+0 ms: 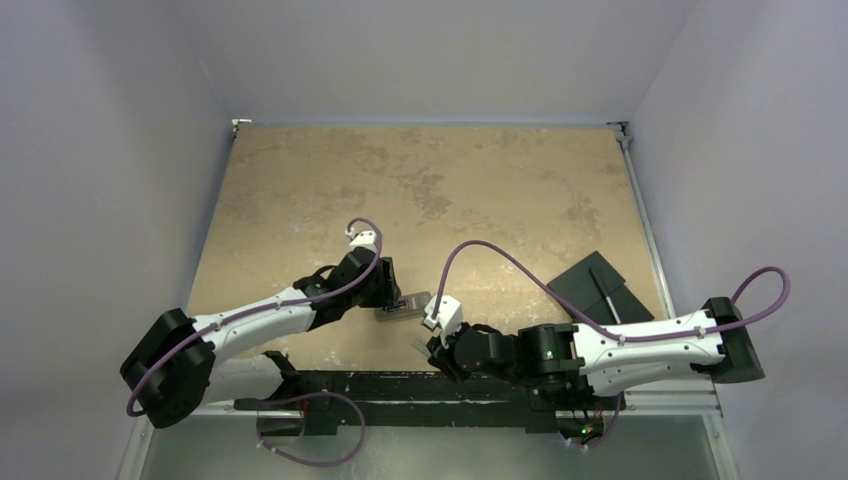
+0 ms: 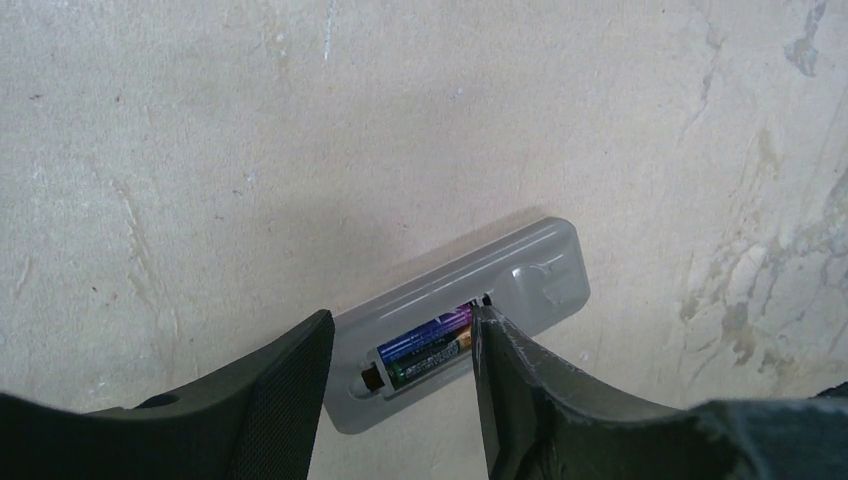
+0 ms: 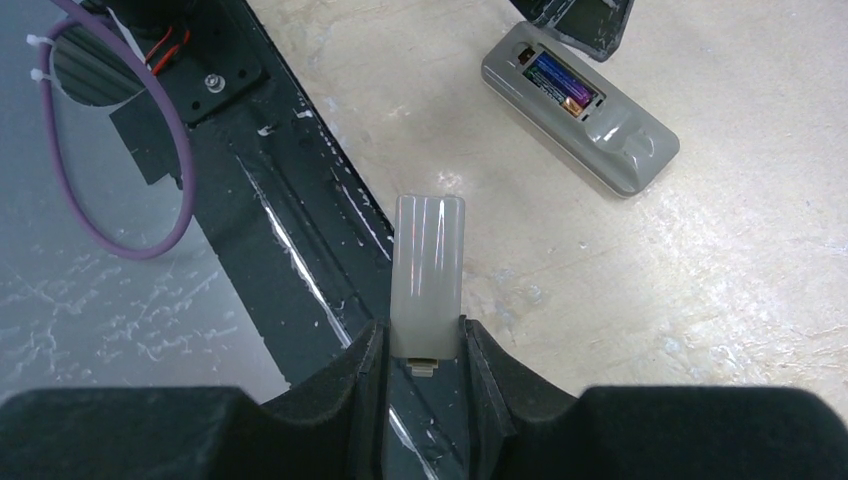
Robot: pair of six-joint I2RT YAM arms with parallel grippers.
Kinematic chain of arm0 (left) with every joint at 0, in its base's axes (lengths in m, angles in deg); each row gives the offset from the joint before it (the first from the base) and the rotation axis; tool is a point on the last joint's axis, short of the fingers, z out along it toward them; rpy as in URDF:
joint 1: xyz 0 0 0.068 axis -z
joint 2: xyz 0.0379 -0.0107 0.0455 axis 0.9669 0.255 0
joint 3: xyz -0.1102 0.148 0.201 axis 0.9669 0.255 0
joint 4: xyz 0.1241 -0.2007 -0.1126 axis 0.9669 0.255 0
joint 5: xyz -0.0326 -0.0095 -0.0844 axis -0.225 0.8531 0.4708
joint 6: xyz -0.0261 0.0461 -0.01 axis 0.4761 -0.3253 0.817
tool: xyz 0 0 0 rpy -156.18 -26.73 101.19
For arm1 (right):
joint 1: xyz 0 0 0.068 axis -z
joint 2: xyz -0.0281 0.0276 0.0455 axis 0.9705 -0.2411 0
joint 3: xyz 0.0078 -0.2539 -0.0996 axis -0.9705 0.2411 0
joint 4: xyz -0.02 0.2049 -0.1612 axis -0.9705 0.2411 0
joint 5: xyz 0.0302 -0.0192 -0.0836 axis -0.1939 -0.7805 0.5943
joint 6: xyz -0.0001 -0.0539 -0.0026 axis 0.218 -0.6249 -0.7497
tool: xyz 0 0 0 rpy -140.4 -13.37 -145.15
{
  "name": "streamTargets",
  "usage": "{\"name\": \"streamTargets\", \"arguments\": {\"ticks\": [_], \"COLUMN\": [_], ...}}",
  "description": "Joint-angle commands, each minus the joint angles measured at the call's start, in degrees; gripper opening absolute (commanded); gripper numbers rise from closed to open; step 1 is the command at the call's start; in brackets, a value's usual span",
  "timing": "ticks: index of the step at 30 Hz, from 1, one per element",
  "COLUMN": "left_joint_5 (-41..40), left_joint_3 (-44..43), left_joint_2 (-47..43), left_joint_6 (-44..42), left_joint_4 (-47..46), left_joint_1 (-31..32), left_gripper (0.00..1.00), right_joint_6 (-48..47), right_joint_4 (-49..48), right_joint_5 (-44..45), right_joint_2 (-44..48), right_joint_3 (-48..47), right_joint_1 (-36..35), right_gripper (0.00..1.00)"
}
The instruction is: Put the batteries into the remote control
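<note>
The remote control lies grey underside up on the table, also seen in the top view and the right wrist view. Its battery recess stands uncovered with both batteries lying in it side by side, the purple one and the dark one. My left gripper is open over the recess end of the remote, one fingertip at the batteries' far end. My right gripper is shut on the small flat grey cover piece, held apart from the remote near the table's front edge.
A flat black slab with a thin light stick on it lies at the right side of the table. The black mounting rail runs along the near edge under my right gripper. Both arms reach in toward the middle front.
</note>
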Motion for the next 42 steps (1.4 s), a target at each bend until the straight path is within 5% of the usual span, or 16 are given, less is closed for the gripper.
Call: {"name": "streamTargets", "arguments": {"ticks": [1,6,20,42], "left_joint_5": [-3.0,-2.2,-0.5,11.6], "left_joint_3": [0.5,0.4,3.2,11.3], "left_joint_2": [1.4,3.1,6.2,4.7], "left_joint_6": [-0.6,-0.4,-1.2,1.7], "left_joint_4": [-4.8,-5.4,-6.9,-9.9], "left_joint_1": [-1.1,-2.6,-2.7,-2.1], "left_gripper": [0.52,0.45,0.00,0.00], "right_joint_6": [1.1,1.3,1.6,3.4], "right_joint_4": [-2.2,-2.2,-2.4,0.0], "right_joint_5": [0.8,0.6,0.6,1.6], "right_joint_2": [0.8,0.7,0.8,-0.6], "right_joint_3": [0.9,1.1,1.3,-0.1], "right_joint_1": [-0.2,-0.1,-0.1,-0.1], "right_gripper": [0.09,0.09,0.09,0.10]}}
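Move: The remote lies back side up on the table, under the left hand's half-open fingers: its middle is about 3 cm to the right, 1 cm back and 4 cm below. The two batteries in its open compartment lie roughly 1 cm right, 1 cm back and 4 cm below. The battery cover, in the right fingers, is some 13 cm back, 8 cm right and 8 cm higher. From the right hand the remote is about 14 cm ahead, 7 cm left and 14 cm below. The remote is swung round by the left hand: that hand eases about 1.5 cm forward, then sinks while the fingers shut fully on nothing, setting their closed tips down at the remote's far side near its left end. From there they sweep some 2 cm back and about 1 cm right, low over the table, pushing the remote's left part towards the base. ##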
